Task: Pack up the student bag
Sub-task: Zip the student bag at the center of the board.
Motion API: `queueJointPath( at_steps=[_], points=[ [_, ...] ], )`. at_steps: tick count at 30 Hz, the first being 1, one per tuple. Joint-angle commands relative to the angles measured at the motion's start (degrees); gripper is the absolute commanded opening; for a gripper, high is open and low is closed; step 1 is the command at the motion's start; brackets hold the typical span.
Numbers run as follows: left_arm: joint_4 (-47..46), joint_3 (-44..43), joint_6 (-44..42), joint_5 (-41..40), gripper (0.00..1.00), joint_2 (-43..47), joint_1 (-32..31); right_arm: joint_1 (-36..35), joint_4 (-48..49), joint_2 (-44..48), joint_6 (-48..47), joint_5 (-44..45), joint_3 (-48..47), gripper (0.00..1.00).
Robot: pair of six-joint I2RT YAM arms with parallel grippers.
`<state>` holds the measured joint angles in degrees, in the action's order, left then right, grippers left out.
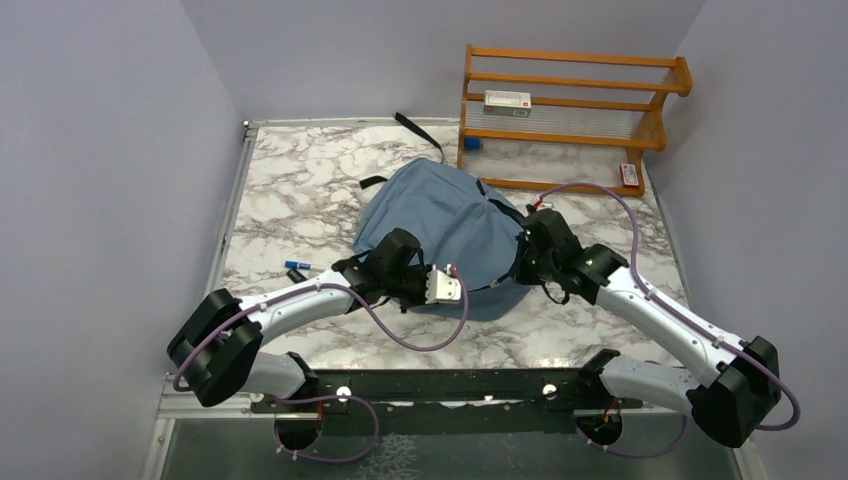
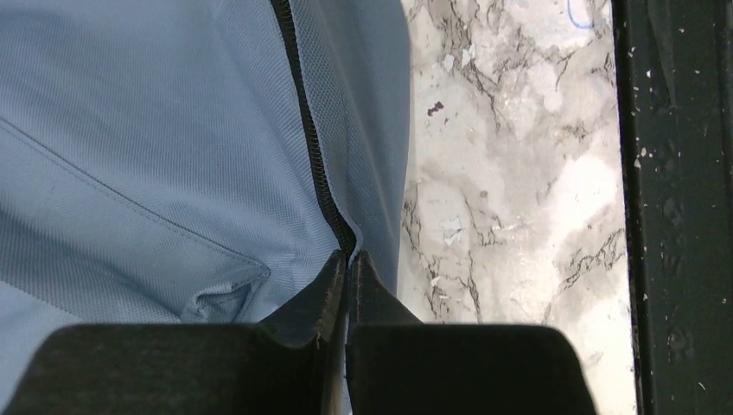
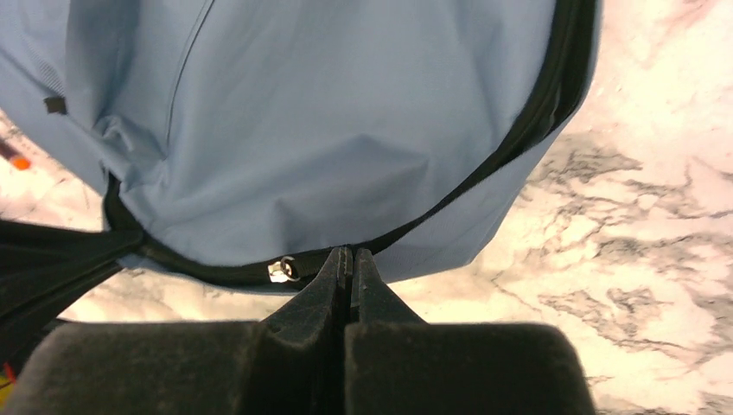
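Observation:
The student bag (image 1: 450,225) lies flat in the middle of the marble table, dusty blue with black straps. My left gripper (image 1: 458,290) is at its near edge. In the left wrist view the left gripper (image 2: 348,259) is shut, its tips pinched together where the bag's dark zipper line (image 2: 307,138) runs into them. My right gripper (image 1: 522,255) is at the bag's right edge. The right wrist view shows the right gripper (image 3: 350,255) shut on the black zipper trim (image 3: 484,173), just right of a silver zipper slider (image 3: 281,270).
A wooden rack (image 1: 575,110) stands at the back right with a white box (image 1: 508,100) on a shelf and a small red-and-white item (image 1: 629,175) at its foot. A blue pen (image 1: 297,266) lies left of the bag. A black rail (image 2: 674,207) runs along the near table edge.

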<state>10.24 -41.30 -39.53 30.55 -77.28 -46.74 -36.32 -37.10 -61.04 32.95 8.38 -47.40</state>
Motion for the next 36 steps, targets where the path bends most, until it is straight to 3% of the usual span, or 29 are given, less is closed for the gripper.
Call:
queueJointPath(
  at_steps=[1,18,22,25,29,36],
  points=[
    [5.54,2.54,0.95,-4.31,0.0,3.82,0.01,1.04,1.7,-3.0,-3.42,6.92,-3.74,0.01],
    [7.59,6.91,0.19,-14.11,0.0,15.35,0.08,9.72,5.42,-12.54,-13.37,11.89,-10.05,0.01],
    [6.52,7.67,0.81,-14.54,0.01,17.53,0.15,10.82,8.89,-10.62,-15.84,7.44,-8.91,0.0],
    [4.02,7.54,2.49,-9.25,0.31,18.43,0.1,10.83,14.77,-7.78,-19.69,-5.15,-6.59,0.0],
    [-4.62,6.99,8.39,1.41,0.56,17.89,0.07,10.83,17.61,-6.23,-22.18,-21.01,-5.2,0.0],
    [-29.35,6.28,24.88,2.1,0.66,11.45,-0.5,10.83,19.0,-2.52,-21.2,-30.69,-3.05,0.0]
  ],
)
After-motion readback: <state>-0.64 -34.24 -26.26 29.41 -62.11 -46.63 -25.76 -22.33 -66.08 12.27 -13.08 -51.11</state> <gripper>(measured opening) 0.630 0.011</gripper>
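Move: The right fingers already hold the zipper pull; the metal slider lies about 4 cm to their left, 1 cm back and a little lower. The far end of the open zip is some 17 cm ahead and 5 cm left of this hand, the shelf's near rail about 20 cm ahead and 4 cm right, both lower. The left fingers are shut on the bag's near edge, with the slider some 14 cm to their right, 4 cm ahead and slightly higher. Keeping its grip on the pull, the right hand draws the slider forward along the bag's right-hand near edge for about 7 cm, drifting slightly right, then swings up and left by some 4 and 6 cm while easing back a little and turning counter-clockwise, fingers still shut. The left hand meanwhile holds the near edge and draws it left and a little up, about 4 cm to the left, before its fingers open wide, let go of the cloth, and lift back to the right above the bag, rolling its left side down. ##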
